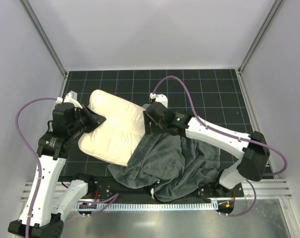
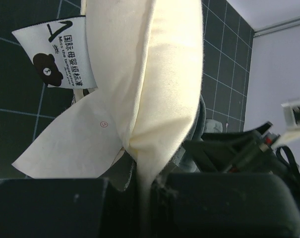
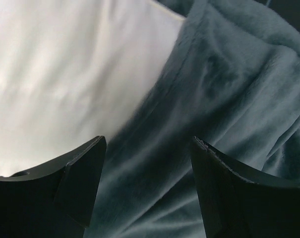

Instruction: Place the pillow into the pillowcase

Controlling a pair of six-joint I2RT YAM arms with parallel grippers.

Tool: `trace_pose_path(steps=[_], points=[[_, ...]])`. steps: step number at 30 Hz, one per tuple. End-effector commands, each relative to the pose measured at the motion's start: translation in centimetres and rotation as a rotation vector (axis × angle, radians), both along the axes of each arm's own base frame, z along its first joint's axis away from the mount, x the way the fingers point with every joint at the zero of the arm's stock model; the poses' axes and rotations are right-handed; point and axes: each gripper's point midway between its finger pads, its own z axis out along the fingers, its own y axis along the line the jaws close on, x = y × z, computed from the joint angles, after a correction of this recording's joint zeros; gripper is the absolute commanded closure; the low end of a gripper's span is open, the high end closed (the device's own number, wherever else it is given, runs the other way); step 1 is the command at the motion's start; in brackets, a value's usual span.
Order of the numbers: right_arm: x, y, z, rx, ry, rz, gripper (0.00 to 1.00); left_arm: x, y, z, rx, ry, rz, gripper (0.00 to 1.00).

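Note:
The cream pillow [image 1: 115,131] is held up over the left half of the mat, its lower right end tucked into the dark grey plush pillowcase [image 1: 177,163], which is crumpled at the front middle. My left gripper [image 1: 96,120] is shut on the pillow's left edge; in the left wrist view the cream fabric [image 2: 154,74] runs pinched between the jaws of this gripper [image 2: 145,186], next to a white care label [image 2: 60,54]. My right gripper [image 1: 150,123] stands open over the pillowcase's rim. In the right wrist view nothing is between its fingers [image 3: 149,148], which hover above grey plush [image 3: 214,99] beside the pillow [image 3: 65,74].
A black gridded mat [image 1: 209,94] covers the table, boxed in by white walls and metal posts. Purple cables [image 1: 26,119] loop off both arms. An aluminium rail [image 1: 154,204] runs along the near edge by the arm bases.

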Motion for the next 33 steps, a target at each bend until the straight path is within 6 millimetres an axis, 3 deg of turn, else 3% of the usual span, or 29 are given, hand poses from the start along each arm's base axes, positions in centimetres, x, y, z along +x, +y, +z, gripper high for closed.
trace_pose_path(steps=[1, 5, 8, 10, 14, 15, 17, 21, 24, 26, 27, 29, 33], points=[[3.2, 0.2, 0.9, 0.003, -0.026, -0.103, 0.25, -0.4, -1.4, 2.7, -0.075, -0.092, -0.058, 1.0], [5.2, -1.2, -0.8, -0.076, -0.04, -0.203, 0.34, -0.8, -1.5, 2.3, -0.074, -0.085, -0.068, 1.0], [5.8, -0.9, -1.2, -0.079, -0.031, -0.207, 0.73, -0.9, -1.7, 1.9, -0.08, -0.074, -0.079, 1.0], [6.0, 0.3, -0.5, -0.036, -0.038, -0.171, 0.96, -0.9, -1.8, 1.7, -0.082, -0.071, -0.085, 1.0], [6.4, 3.8, 2.4, 0.086, -0.057, -0.055, 0.96, -0.7, -2.2, 1.5, -0.101, -0.066, -0.097, 1.0], [6.4, 5.4, 4.5, 0.141, -0.067, 0.0, 0.96, -0.5, -2.4, 1.7, -0.111, -0.069, -0.106, 1.0], [6.3, 7.1, 5.9, 0.185, -0.068, 0.058, 0.96, -0.5, -2.8, 2.2, -0.129, -0.076, -0.118, 1.0], [4.4, 12.0, 11.9, 0.332, -0.121, 0.221, 0.96, -0.2, -3.2, 3.1, -0.142, -0.091, -0.134, 1.0], [2.7, 14.4, 15.2, 0.441, -0.123, 0.33, 0.96, 0.1, -3.6, 3.5, -0.15, -0.088, -0.144, 1.0], [1.7, 15.4, 16.8, 0.499, -0.115, 0.391, 0.96, 0.3, -4.0, 3.7, -0.161, -0.092, -0.153, 1.0], [1.7, 15.7, 18.8, 0.537, -0.141, 0.408, 0.96, 0.3, -4.1, 4.1, -0.166, -0.097, -0.157, 1.0], [1.7, 16.2, 20.1, 0.552, -0.149, 0.421, 0.96, 0.2, -4.5, 4.8, -0.177, -0.107, -0.174, 1.0], [1.8, 15.7, 23.2, 0.576, -0.166, 0.429, 0.96, -0.5, -4.4, 8.4, -0.186, -0.168, -0.183, 1.0]])
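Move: Just ahead of the open right fingers and some 4 cm below lies the spot to grip on the pillowcase's mouth edge, about 1 cm to the right. The uncovered pillow's middle is roughly 17 cm to that hand's left, level with it fore and aft, some 5 cm lower; the loose body of the pillowcase spreads about 16 cm back and 8 cm right. From the left hand, that mouth edge is around 22 cm right, 4 cm ahead and 14 cm below. Dipping about 5 cm forward and down, the right hand shuts its fingers on the pillowcase's mouth edge, then hauls it up and left over the pillow towards the left gripper, some 15 cm each way, rolling its left side up and turning counter-clockwise. The left hand keeps its pinch on the pillow's corner, almost in place. ##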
